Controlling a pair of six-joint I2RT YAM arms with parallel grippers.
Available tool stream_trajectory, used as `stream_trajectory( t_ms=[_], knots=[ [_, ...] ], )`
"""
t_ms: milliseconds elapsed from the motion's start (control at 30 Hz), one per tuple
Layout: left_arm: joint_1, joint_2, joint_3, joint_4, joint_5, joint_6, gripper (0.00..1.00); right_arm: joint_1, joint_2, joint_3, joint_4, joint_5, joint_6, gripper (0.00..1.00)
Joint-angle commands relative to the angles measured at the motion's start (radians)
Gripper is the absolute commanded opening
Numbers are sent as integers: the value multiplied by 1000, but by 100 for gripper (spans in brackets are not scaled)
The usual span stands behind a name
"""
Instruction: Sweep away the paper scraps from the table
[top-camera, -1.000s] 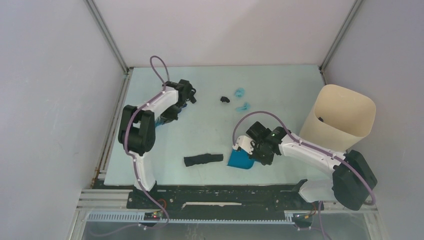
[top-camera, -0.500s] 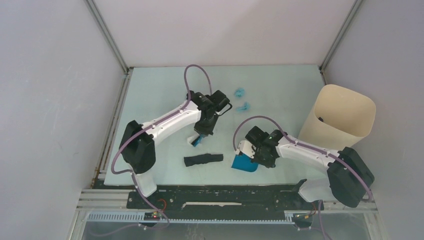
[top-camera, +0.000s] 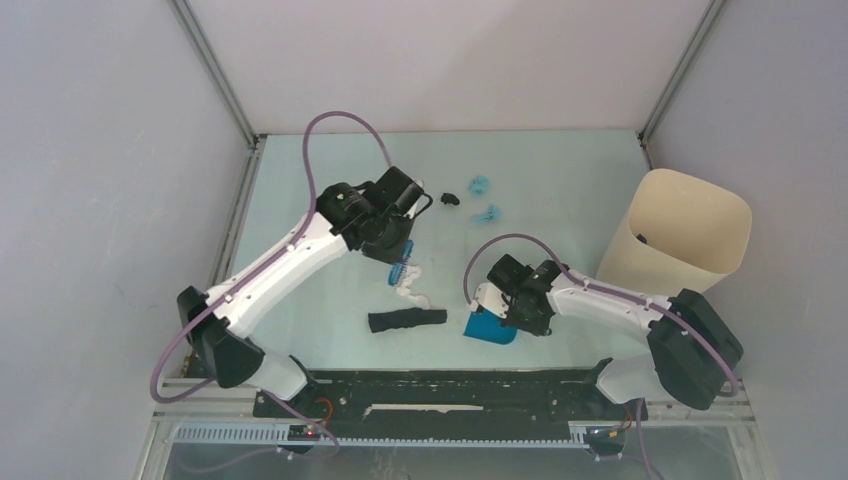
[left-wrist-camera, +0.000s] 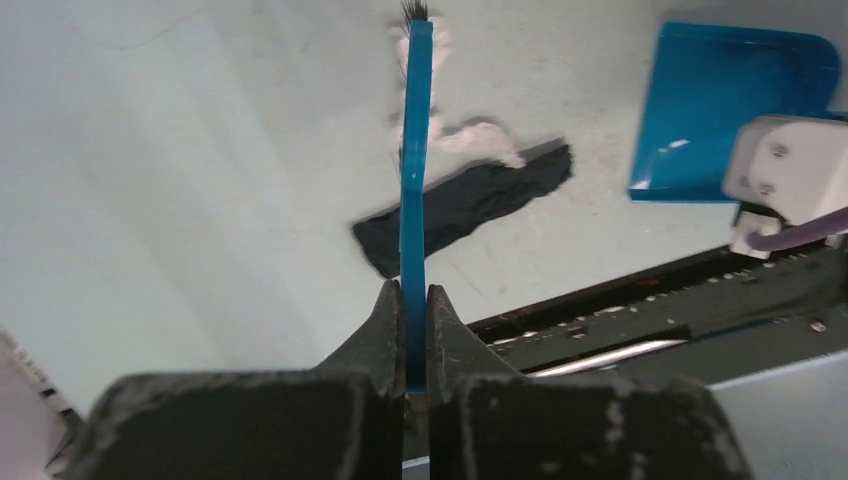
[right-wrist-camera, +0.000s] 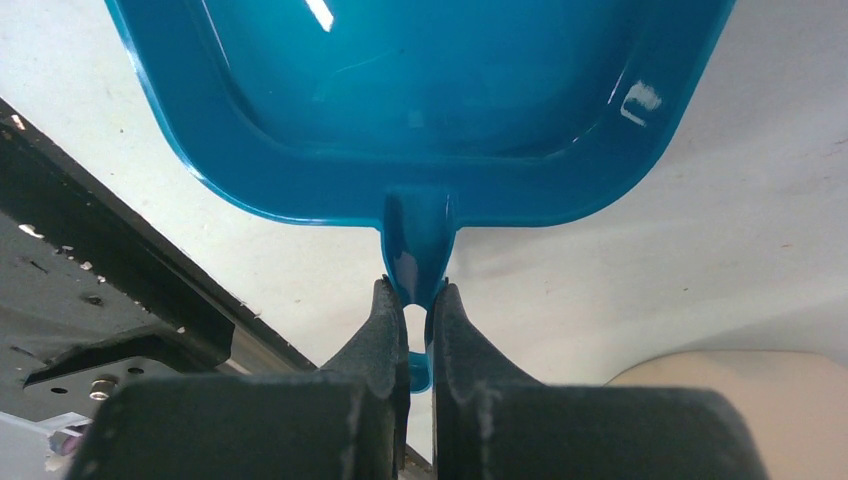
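My left gripper (left-wrist-camera: 413, 300) is shut on the handle of a blue hand brush (left-wrist-camera: 415, 150), whose bristles point at the table (top-camera: 560, 170). In the top view the brush (top-camera: 399, 270) is in the air over mid-table, near a white paper scrap (top-camera: 411, 291). A long black strip (top-camera: 405, 320) lies just nearer, also seen in the left wrist view as the black strip (left-wrist-camera: 460, 205). My right gripper (right-wrist-camera: 415, 300) is shut on the handle of the blue dustpan (right-wrist-camera: 420, 90). The dustpan (top-camera: 488, 327) rests flat, right of the strip. Farther back lie a black lump (top-camera: 450, 198) and two light blue lumps (top-camera: 480, 184).
A tall beige bin (top-camera: 685, 235) stands at the right edge of the table, with something dark inside near its rim. The black base rail (top-camera: 430, 385) runs along the near edge. Grey frame posts stand at the back corners.
My left arm swung the brush from the left to mid-table and lifted it, and the white scrap now lies below its bristles. The dustpan shifted slightly right.
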Motion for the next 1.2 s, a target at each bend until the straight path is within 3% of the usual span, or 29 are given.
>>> stream_trajectory(
  t_ms=[0, 200, 667, 967, 1167],
  knots=[
    [24, -50, -47, -105, -196, -22, 0, 35, 37, 26, -11, 41, -6, 0],
    [50, -13, -160, -140, -298, -42, 0, 61, 63, 52, -17, 70, -9, 0],
    [43, 97, -259, 129, 94, 30, 0, 79, 132, 112, -87, 101, -12, 0],
    [-32, 219, -168, 248, 319, -8, 0, 99, 170, 156, -111, 67, -7, 0],
    [-77, 258, -83, 258, 382, -36, 0, 116, 188, 160, -102, 66, 3, 0]
  ],
)
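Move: The left hand, gripping the brush, is some 20 cm above the table. The crumpled white scrap lies below it, about 2 cm ahead and 2 cm right; the black strip is about 5 cm back and 1 cm right. The dustpan lies about 18 cm to its right and 8 cm back. From the right hand, which holds the dustpan, the white scrap is roughly 23 cm left and 7 cm ahead. The brush's bristles come down at the left end of the black strip and beside the white scrap, and push both towards the dustpan. To get there the left hand first swings about 8 cm left, then curves down some 10 cm and sweeps roughly 12 cm right, its fingers tipping to point nearly straight down. The right hand keeps the pan low, edging it a centimetre or so left. ##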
